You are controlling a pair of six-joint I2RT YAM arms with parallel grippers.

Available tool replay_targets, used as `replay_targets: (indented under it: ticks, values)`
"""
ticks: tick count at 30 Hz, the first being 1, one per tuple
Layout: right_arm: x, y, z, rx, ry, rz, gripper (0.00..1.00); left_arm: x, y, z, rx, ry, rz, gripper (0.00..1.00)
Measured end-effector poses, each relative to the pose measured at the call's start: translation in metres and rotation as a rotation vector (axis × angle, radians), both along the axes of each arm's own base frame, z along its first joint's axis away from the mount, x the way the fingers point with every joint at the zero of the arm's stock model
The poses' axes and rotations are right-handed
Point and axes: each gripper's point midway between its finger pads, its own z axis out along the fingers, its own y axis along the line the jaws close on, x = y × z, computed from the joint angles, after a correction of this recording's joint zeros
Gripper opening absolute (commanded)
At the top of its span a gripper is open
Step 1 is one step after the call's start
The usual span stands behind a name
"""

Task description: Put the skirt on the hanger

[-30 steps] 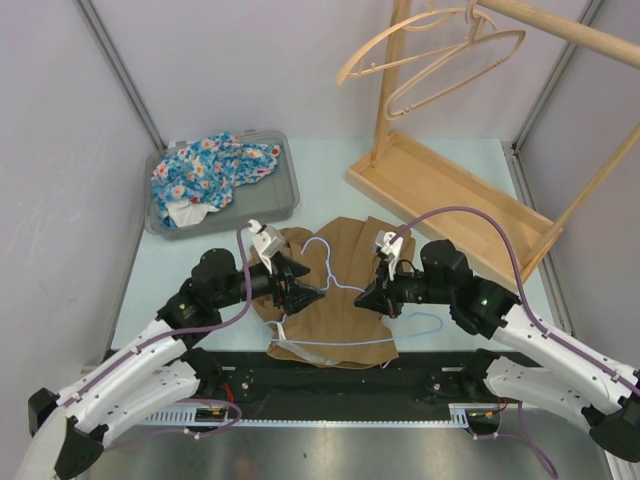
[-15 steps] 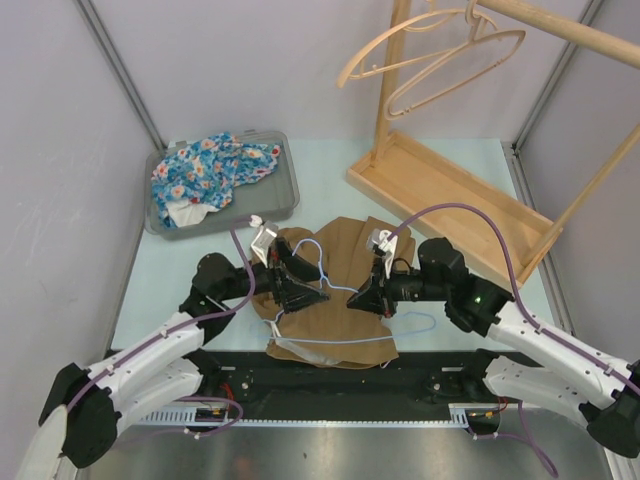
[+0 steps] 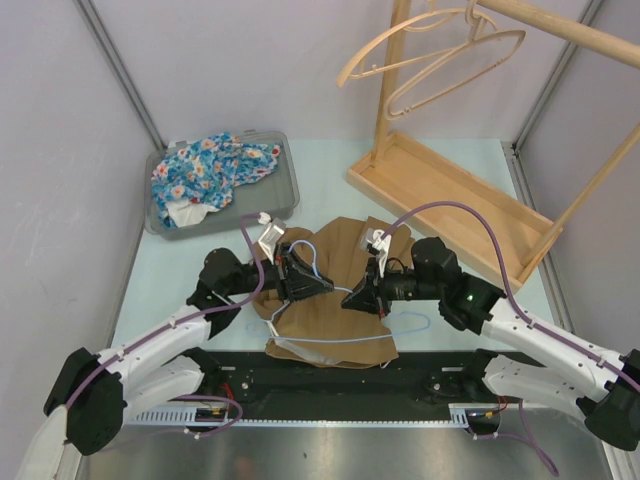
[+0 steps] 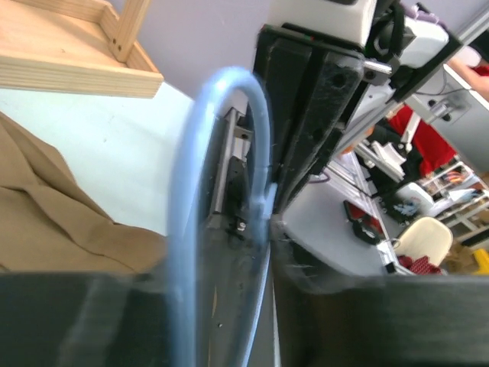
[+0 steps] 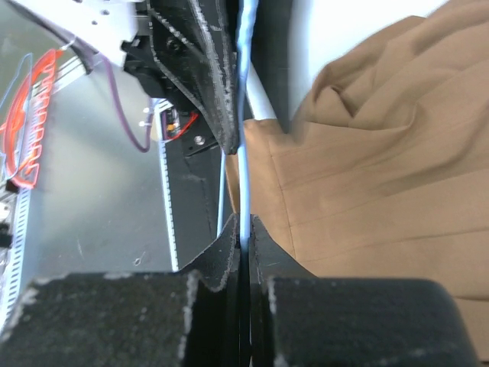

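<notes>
The tan skirt (image 3: 330,318) lies flat on the table between my two arms; it also shows in the wrist views (image 4: 46,206) (image 5: 382,153). A light blue wire hanger (image 3: 418,322) is held in the air above it. My right gripper (image 3: 350,298) (image 5: 244,229) is shut on the hanger's wire (image 5: 243,153), which runs straight up from the pinched fingertips. My left gripper (image 3: 318,284) (image 4: 229,267) is at the hanger's hook (image 4: 229,76). Both strands of the hook pass between its blurred fingers, and a gap still shows between the jaws.
A grey tray (image 3: 290,190) holding a floral cloth (image 3: 210,170) sits at the back left. A wooden rack (image 3: 450,200) stands at the back right with wooden hangers (image 3: 430,50) on its rail. The black base rail runs along the near edge.
My left gripper has moved right onto the hanger's hook and its jaws have narrowed around it. The right gripper has shifted slightly left, still pinching the wire.
</notes>
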Motion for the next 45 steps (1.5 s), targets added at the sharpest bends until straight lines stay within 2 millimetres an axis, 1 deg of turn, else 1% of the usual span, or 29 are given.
replay_targets:
  ticks: [3,4,8,9,10,11,12,14,15,18,20,21,22,23,25,28,30,33,34,39,43,45]
  values:
    - [0.003,0.0,-0.003,-0.006,0.006,-0.021,0.0,-0.002,-0.001,0.003,0.007,-0.013,-0.016,0.01]
    - [0.004,0.0,-0.003,-0.007,0.005,-0.025,0.0,-0.003,-0.001,0.004,0.01,-0.017,-0.02,0.0]
    - [0.006,-0.001,-0.003,-0.008,0.002,-0.035,0.0,-0.003,0.0,0.007,0.021,-0.031,-0.018,0.0]
    - [0.007,-0.001,-0.003,-0.009,0.001,-0.04,0.02,-0.003,-0.001,0.007,0.024,-0.032,-0.017,0.0]
    - [0.007,-0.001,-0.003,-0.009,0.001,-0.047,0.23,-0.001,-0.001,0.007,0.028,-0.03,-0.011,0.0]
    - [0.009,-0.001,-0.003,-0.011,0.001,-0.056,0.34,0.0,-0.001,0.006,0.033,-0.031,-0.006,0.0]
    - [0.01,-0.002,-0.003,-0.013,-0.001,-0.07,0.49,0.001,-0.001,0.006,0.038,-0.03,0.0,0.0]
    - [0.015,-0.006,-0.003,-0.023,0.004,-0.117,0.6,0.006,-0.002,0.005,0.048,-0.041,0.028,0.0]
    - [0.017,-0.01,-0.002,-0.026,-0.002,-0.143,0.68,0.011,-0.001,0.004,0.057,-0.039,0.055,0.0]
    - [0.026,-0.023,0.007,-0.017,-0.03,-0.238,0.73,0.023,0.001,-0.003,0.09,-0.037,0.125,0.0]
    - [0.033,-0.035,0.015,-0.006,-0.062,-0.322,0.73,0.031,0.003,-0.005,0.111,-0.037,0.175,0.0]
    - [0.035,-0.04,0.018,0.0,-0.068,-0.347,0.73,0.039,0.005,-0.007,0.127,-0.039,0.219,0.0]
    - [0.037,-0.049,0.024,0.01,-0.08,-0.395,0.73,0.05,0.009,-0.009,0.145,-0.039,0.278,0.0]
    - [0.039,-0.056,0.028,0.016,-0.087,-0.43,0.73,0.057,0.011,-0.01,0.157,-0.037,0.314,0.0]
    - [0.04,-0.067,0.032,0.009,-0.087,-0.481,0.72,0.076,0.019,-0.011,0.192,-0.032,0.424,0.0]
    - [0.043,-0.074,0.037,-0.01,-0.075,-0.525,0.71,0.099,0.029,-0.012,0.228,-0.023,0.548,0.0]
    - [0.042,-0.074,0.028,-0.049,-0.049,-0.531,0.71,0.112,0.035,-0.012,0.251,-0.021,0.62,0.0]
    - [0.032,-0.067,0.002,-0.152,-0.002,-0.497,0.71,0.13,0.042,-0.01,0.281,-0.015,0.708,0.0]
    - [0.027,-0.063,-0.005,-0.178,0.006,-0.479,0.71,0.135,0.044,-0.01,0.291,-0.015,0.734,0.0]
    - [-0.009,-0.038,-0.054,-0.379,0.012,-0.365,0.76,0.163,0.048,-0.001,0.335,-0.022,0.839,0.0]
    - [-0.02,-0.035,-0.081,-0.48,0.012,-0.35,0.79,0.18,0.049,0.005,0.363,-0.035,0.889,0.0]
    - [-0.023,-0.036,-0.091,-0.512,0.006,-0.354,0.8,0.188,0.048,0.006,0.382,-0.038,0.902,0.0]
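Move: The blue hanger's neck is already between the left hand's half-open fingers, within a centimetre or so ahead and to its left; the skirt's middle is some 12 cm ahead, straight out and about 18 cm lower. The grey bin lies roughly 40 cm ahead and 28 cm to the left, also about 18 cm lower. From the right hand, still pinching the hanger's shoulder, the neck is about 6 cm left and 2 cm ahead; the skirt's near right corner is some 5 cm back, 9 cm right and 14 cm below. The hanger is pinched at its neck as the left fingers shut, and only then do the right fingers open and let go of its shoulder. The left hand carries it about 18 cm forward and slightly left over the skirt, swinging counter-clockwise some 50 degrees; the right hand withdraws rightward and up, then drops about 12 cm and back, open, fingers tipping down towards the skirt's near right corner. ##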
